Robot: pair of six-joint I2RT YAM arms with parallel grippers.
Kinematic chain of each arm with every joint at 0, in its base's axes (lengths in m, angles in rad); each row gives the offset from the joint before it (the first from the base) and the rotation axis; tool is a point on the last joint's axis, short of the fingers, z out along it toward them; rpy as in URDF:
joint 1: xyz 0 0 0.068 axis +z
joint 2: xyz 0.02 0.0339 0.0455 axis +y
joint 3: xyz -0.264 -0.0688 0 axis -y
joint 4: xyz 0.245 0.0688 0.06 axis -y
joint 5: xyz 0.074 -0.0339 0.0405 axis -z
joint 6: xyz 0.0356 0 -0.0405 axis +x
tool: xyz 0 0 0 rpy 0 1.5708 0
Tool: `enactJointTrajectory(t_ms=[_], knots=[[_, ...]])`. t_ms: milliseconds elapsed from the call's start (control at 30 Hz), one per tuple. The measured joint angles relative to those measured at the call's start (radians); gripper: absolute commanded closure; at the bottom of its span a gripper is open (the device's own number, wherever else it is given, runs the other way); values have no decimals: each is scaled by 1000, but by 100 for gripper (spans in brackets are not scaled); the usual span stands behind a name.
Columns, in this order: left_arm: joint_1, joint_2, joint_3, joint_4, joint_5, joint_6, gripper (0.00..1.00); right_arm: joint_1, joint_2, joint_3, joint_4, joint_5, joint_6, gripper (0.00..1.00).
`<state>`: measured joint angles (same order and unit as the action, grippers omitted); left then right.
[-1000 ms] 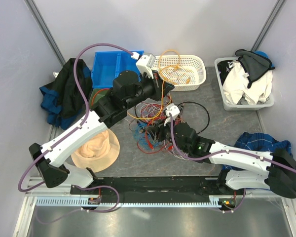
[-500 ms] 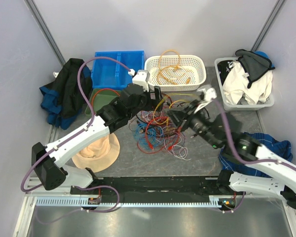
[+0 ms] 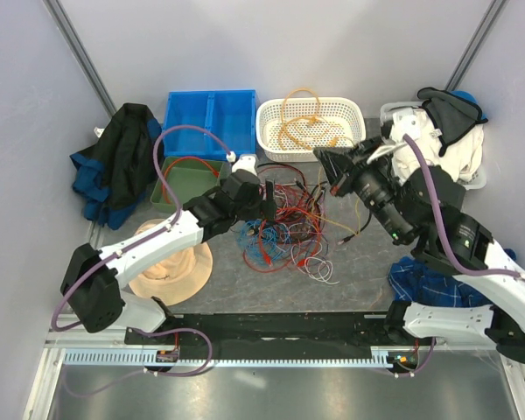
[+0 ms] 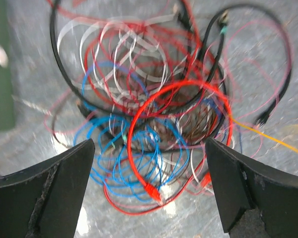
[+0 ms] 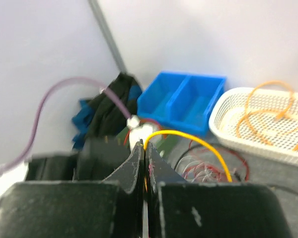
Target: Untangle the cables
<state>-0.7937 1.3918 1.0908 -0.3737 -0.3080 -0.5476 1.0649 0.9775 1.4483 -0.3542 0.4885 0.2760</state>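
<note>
The cables form a tangle of red, blue, white and black wires mid-table. In the left wrist view the tangle lies below my left gripper, which is open wide with nothing between its fingers. From the top, the left gripper hovers at the tangle's left edge. My right gripper is raised to the tangle's upper right. It is shut on a yellow cable that arcs out of the gripper. The yellow cable hangs down toward the table.
A white basket at the back holds an orange cable. A blue bin and green tray sit back left, beside a dark jacket. A tan hat lies front left. A grey bin of clothes and plaid cloth are on the right.
My left gripper opened and came down from the basket to the tangle. My right gripper shut on the yellow cable and rose up and to the right with it.
</note>
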Motion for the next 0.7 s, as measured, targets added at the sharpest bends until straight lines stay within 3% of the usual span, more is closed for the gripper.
enactJointTrajectory(t_ms=[267,433,700], knots=[[3,50,-133,16,112,-127,1,-11,278,422,73,167,-187,100],[3,42,-220,49,158,-176,3,-80,441,682,158,211,-266,100],[3,-92,-348,119,216,-234,5,-340,619,799,246,180,-213,100]])
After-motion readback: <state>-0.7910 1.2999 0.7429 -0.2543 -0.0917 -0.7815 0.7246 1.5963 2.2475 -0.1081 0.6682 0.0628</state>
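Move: The right hand holds the orange cable; the white basket is some 33 cm straight ahead and 43 cm below, with the cable tangle about 10 cm ahead and 5 cm left. The open left hand is over the pile: the blue cables lie roughly 7 cm back, directly in line and 16 cm below, the red plug about 11 cm back and 1 cm left, the red tangle 1 cm ahead and 6 cm right. Swing the right gripper up about 17 cm and 15 cm forward in the basket's direction, easing right, turning some 30 degrees clockwise and tipping up, keeping the orange cable pinched. Meanwhile bring the open left gripper down and back towards the blue cables and red plug, tilting its fingers more steeply down and rising slightly at the end. ##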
